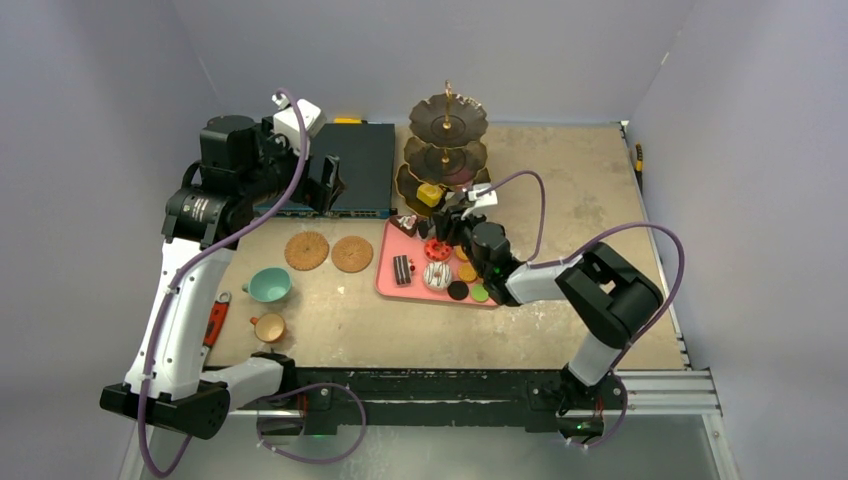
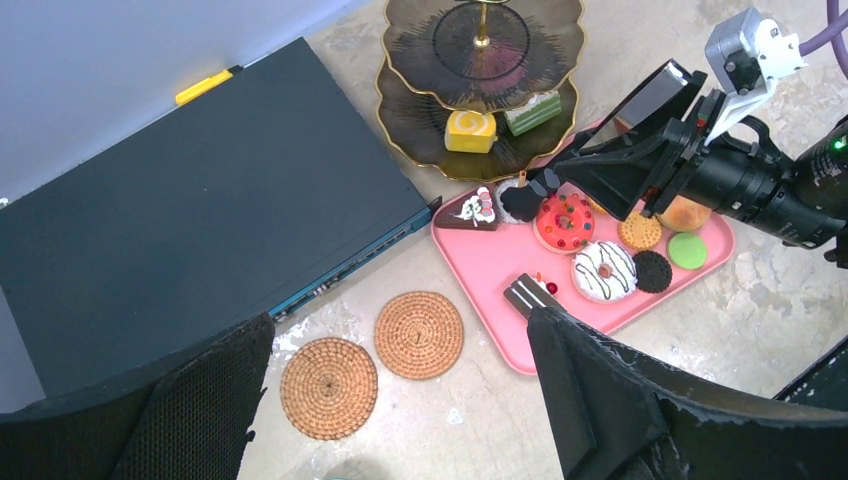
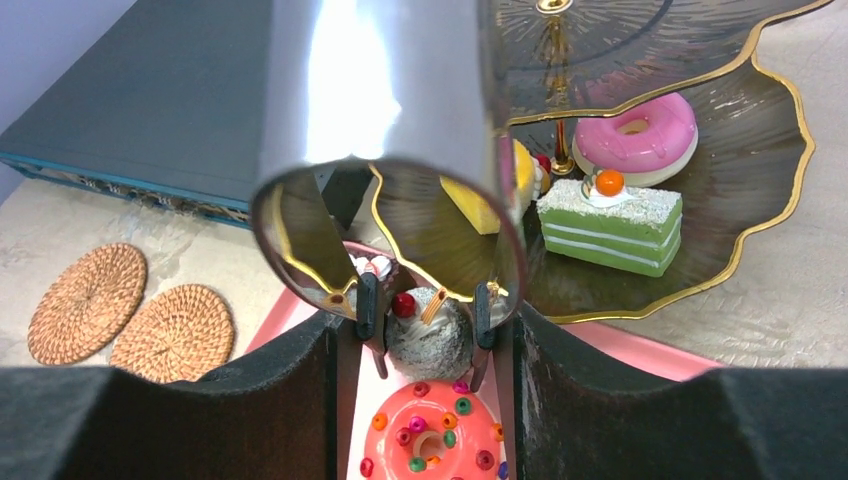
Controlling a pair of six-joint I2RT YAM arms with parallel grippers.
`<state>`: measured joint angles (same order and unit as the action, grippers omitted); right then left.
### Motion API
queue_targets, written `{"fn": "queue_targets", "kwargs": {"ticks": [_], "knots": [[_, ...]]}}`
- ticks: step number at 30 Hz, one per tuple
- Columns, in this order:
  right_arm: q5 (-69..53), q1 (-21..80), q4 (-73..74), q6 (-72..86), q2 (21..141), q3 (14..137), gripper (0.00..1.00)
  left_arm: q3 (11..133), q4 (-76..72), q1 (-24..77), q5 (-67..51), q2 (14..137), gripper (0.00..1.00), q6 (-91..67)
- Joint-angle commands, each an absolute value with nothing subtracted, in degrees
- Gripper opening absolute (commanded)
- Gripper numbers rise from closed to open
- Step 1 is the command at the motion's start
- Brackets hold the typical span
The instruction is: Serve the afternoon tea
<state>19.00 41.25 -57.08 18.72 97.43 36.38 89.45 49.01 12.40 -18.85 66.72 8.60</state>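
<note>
My right gripper [image 3: 428, 352] is shut on the shiny tongs [image 3: 380, 120]. The tongs' black tips sit on either side of a grey cupcake [image 3: 430, 335] with a cherry, at the far end of the pink tray [image 1: 390, 282]. A red sprinkled donut [image 3: 430, 435] lies just in front of it. The three-tier stand [image 1: 447, 140] holds a green cake slice [image 3: 610, 225], a pink donut [image 3: 635, 135] and a yellow cake [image 3: 490, 205] on its bottom tier. My left gripper [image 2: 400, 420] hangs open above two woven coasters [image 2: 329, 387] [image 2: 419, 334]. A teal cup [image 1: 268, 285] and a tan cup [image 1: 269, 327] stand at the left.
A dark flat box [image 1: 350, 165] lies at the back left, beside the stand. The tray also carries a chocolate slice [image 2: 525, 295], a white iced donut [image 2: 603, 270] and several small cookies. A red-handled tool [image 1: 216, 322] lies by the left arm.
</note>
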Motion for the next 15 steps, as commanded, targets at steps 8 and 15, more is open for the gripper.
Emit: {"fn": "queue_targets", "kwargs": {"ticks": [8,15], "knots": [[20.08,41.92,-55.4,17.95,83.19,33.71,0.32,91.75,48.84,12.15,-19.55,66.09,0.99,8.66],[20.12,41.47,-49.28,18.56,74.52,34.25,0.32,91.61,48.78,12.22,-19.9,66.02,0.99,8.56]]}}
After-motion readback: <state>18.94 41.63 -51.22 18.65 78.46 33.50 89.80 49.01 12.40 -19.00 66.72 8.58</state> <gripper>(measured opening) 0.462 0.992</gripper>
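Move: The tong tips in the right hand already pinch the cupcake, about 6 cm ahead, 4 cm left and 5 cm below the hand. The tiered stand's bottom tier lies some 14 cm straight ahead and 3 cm lower. The red donut is about 1 cm ahead, 2 cm left and 7 cm down; the chocolate cake 6 cm ahead, 9 cm left, 6 cm down. From the left hand that tier is roughly 22 cm ahead, 23 cm right, 26 cm below. The right hand lifts the tong-pinched cupcake about 9 cm, easing back some 3 cm and tipping up 10 degrees. ##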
